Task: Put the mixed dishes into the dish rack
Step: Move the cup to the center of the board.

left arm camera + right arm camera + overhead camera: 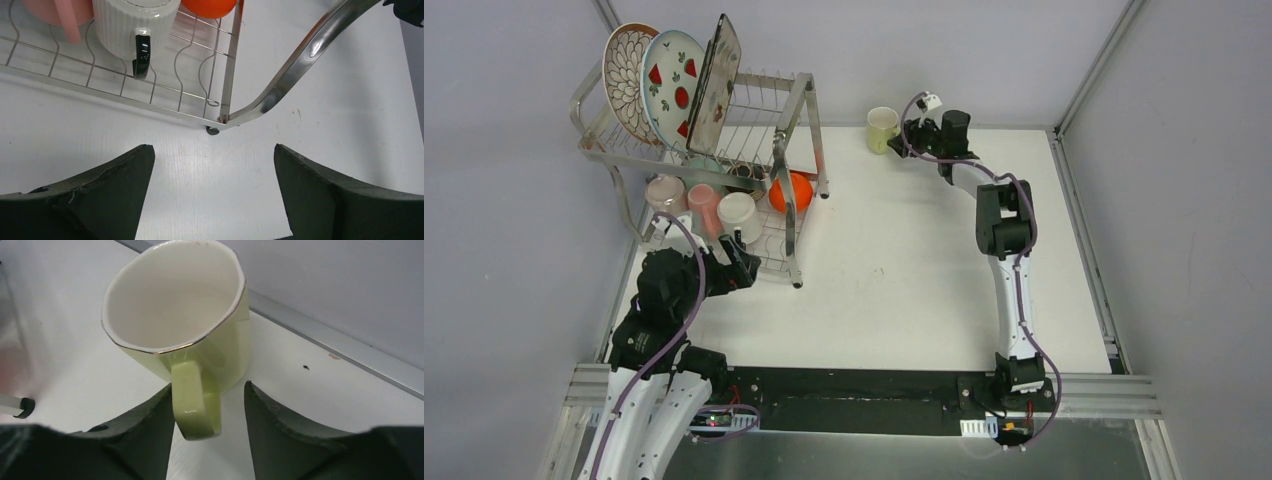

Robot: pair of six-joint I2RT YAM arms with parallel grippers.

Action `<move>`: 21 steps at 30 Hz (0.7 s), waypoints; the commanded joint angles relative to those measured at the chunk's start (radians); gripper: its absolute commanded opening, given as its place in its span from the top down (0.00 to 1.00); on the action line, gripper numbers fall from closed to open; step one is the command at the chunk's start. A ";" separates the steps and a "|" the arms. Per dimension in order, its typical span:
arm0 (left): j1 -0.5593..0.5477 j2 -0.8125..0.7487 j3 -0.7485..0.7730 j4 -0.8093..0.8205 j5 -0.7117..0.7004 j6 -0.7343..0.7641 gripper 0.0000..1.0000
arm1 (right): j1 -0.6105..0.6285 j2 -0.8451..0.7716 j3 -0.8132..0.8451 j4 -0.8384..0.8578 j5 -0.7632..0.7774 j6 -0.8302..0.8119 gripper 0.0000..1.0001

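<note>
The yellow mug (882, 129) stands upright at the far edge of the table, its handle (192, 400) pointing at my right gripper (209, 385). That gripper's jaws straddle the handle: the left finger (150, 420) touches it and the right finger (280, 425) stands a little apart, and the gripper is closing. My left gripper (214, 152) is wide open over bare table, just in front of the dish rack's (794, 110) near right corner foot (213, 130). On the upper tier stand the petal-pattern plate (627, 80), the red-fruit plate (674, 85) and the square plate (716, 80).
The lower tier holds a pale pink mug (665, 192), a pink mug (704, 205), a white ribbed mug (132, 25) with a black handle, and an orange bowl (791, 192). The rack's slanted leg (300, 60) runs beside my left gripper. A metal rail (340, 355) and wall lie just behind the yellow mug.
</note>
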 commanded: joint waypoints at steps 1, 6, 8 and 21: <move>0.012 -0.022 0.025 0.004 -0.053 0.004 0.08 | 0.011 0.005 0.061 0.067 -0.060 -0.037 0.52; 0.013 -0.021 0.019 0.004 -0.062 -0.008 0.08 | 0.017 -0.065 -0.030 0.100 -0.081 -0.040 0.78; 0.013 -0.022 0.016 0.004 -0.060 -0.011 0.08 | 0.018 -0.120 -0.102 0.116 -0.094 -0.046 0.84; 0.011 -0.029 0.006 0.006 -0.002 -0.001 0.08 | 0.060 -0.540 -0.689 0.272 -0.070 -0.083 0.92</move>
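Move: The green cup's middle is about 4 cm ahead of the right hand and 5 cm to its left, at roughly the hand's height, with the cup's handle already between the open fingers. The orange bowl in the rack sits some 25 cm left and 14 cm back of this hand; the rack's far right foot is about 17 cm left and 14 cm back. From the left hand the cup is roughly 44 cm ahead, 30 cm right and 14 cm lower. Ease the right hand about 1 cm left and close the fingers so they pinch the green cup's handle from both sides. Then, keeping the grip, draw the cup back from the far edge towards the middle of the board, some 10 cm, staying level so that it drags along the board, with the wrist turning only slightly counter-clockwise. ##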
